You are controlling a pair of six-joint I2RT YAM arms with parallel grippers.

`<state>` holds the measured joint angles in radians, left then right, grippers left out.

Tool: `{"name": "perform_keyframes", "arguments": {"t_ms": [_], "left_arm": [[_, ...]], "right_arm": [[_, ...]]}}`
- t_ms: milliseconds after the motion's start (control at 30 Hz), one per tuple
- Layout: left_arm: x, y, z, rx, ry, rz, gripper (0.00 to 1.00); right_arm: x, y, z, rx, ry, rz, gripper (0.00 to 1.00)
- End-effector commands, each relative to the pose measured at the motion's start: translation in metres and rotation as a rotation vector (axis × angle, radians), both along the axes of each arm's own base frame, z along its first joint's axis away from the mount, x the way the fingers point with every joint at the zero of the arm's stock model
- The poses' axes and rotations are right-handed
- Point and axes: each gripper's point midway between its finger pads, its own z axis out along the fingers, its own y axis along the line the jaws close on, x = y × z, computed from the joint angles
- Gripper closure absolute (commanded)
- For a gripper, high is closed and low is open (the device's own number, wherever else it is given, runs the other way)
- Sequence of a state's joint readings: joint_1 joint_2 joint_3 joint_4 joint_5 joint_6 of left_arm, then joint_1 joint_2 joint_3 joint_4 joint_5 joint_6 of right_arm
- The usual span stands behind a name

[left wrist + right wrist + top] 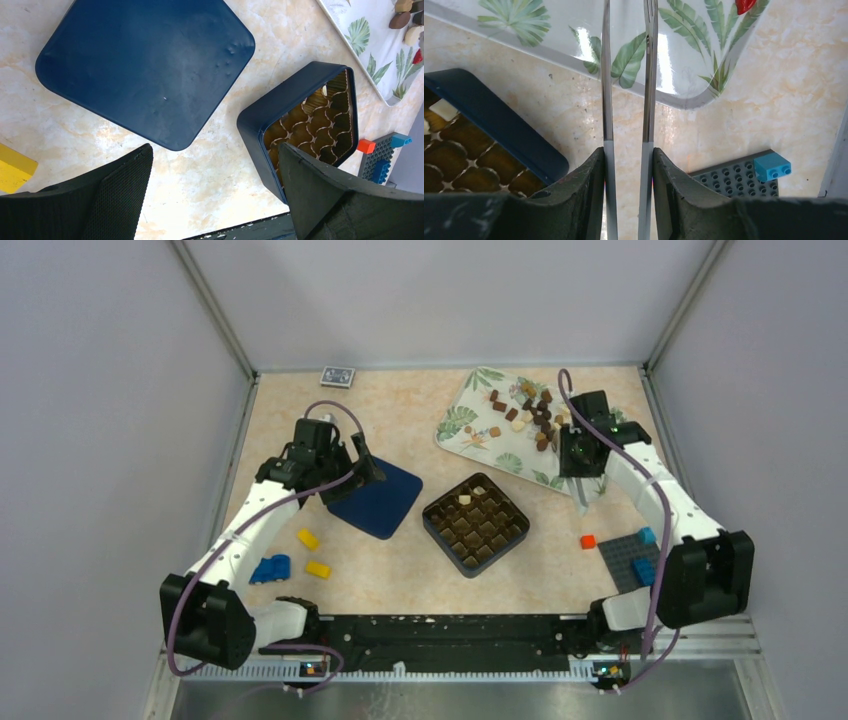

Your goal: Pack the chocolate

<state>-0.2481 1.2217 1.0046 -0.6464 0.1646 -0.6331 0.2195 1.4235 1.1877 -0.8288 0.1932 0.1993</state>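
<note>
The chocolate lies as several brown and cream pieces on a leaf-print tray at the back right. Two cream pieces sit in the dark blue box with gold cells at the centre. My right gripper is shut on metal tweezers, whose arms stand slightly apart and reach over the tray's near edge. No piece shows between the tweezer arms. My left gripper hangs open and empty over the blue lid.
The lid lies flat left of the box. Yellow bricks and a blue toy lie near left. A red brick and a grey studded plate with blue bricks sit near right. A small card lies by the back wall.
</note>
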Motion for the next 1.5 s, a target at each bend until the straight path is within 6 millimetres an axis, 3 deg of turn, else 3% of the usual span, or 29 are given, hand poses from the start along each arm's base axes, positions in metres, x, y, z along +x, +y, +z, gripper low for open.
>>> {"name": "perform_keyframes", "arguments": {"t_ms": [0, 167, 433, 700, 1033, 1200, 1467], "left_arm": [[0.012, -0.003, 0.017, -0.023, -0.065, -0.002, 0.01], [0.015, -0.001, 0.017, -0.01, -0.07, -0.002, 0.01], [0.029, 0.006, 0.024, 0.036, -0.088, 0.031, 0.01], [0.038, 0.012, 0.023, 0.055, -0.089, 0.066, 0.01], [0.038, 0.005, 0.02, 0.015, -0.071, 0.063, 0.01], [0.036, 0.004, 0.016, 0.009, -0.065, 0.061, 0.01], [0.035, 0.006, 0.018, 0.019, -0.079, 0.061, 0.01]], "right_arm": [[-0.007, 0.005, 0.047, 0.056, -0.114, 0.01, 0.88], [-0.032, 0.028, 0.061, 0.091, -0.103, 0.088, 0.89], [-0.085, 0.09, 0.086, 0.177, -0.065, 0.33, 0.89], [-0.157, 0.136, 0.073, 0.266, 0.026, 0.601, 0.89], [-0.202, 0.121, 0.053, 0.241, 0.174, 0.656, 0.88], [-0.216, 0.119, 0.045, 0.251, 0.244, 0.682, 0.88], [-0.222, 0.122, 0.042, 0.246, 0.281, 0.717, 0.88]]}}
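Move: The right hand holds the tongs over the near edge of the patterned tray; the chocolate box they go to has its middle some 14 cm back and 21 cm to the left, about 9 cm lower. From that hand the chocolate pile is roughly 10 cm ahead and 1 cm left, and the red brick about 15 cm back and 4 cm right, both near table height. From the left hand the box lies about 24 cm right, 10 cm back and some 12 cm below. Still squeezing the tongs, the right hand lifts clear of the tray by about 7 cm and swings back and left towards the box, roughly 22 cm back and 12 cm left in all, turning counter-clockwise by nearly 40 degrees so that the tong tips point across to the box. For the last part the hand sinks some 3 cm and eases mostly straight back as the wrist tips the tongs, with the grip unchanged, while the open, empty left hand drifts forward about 3 cm. ##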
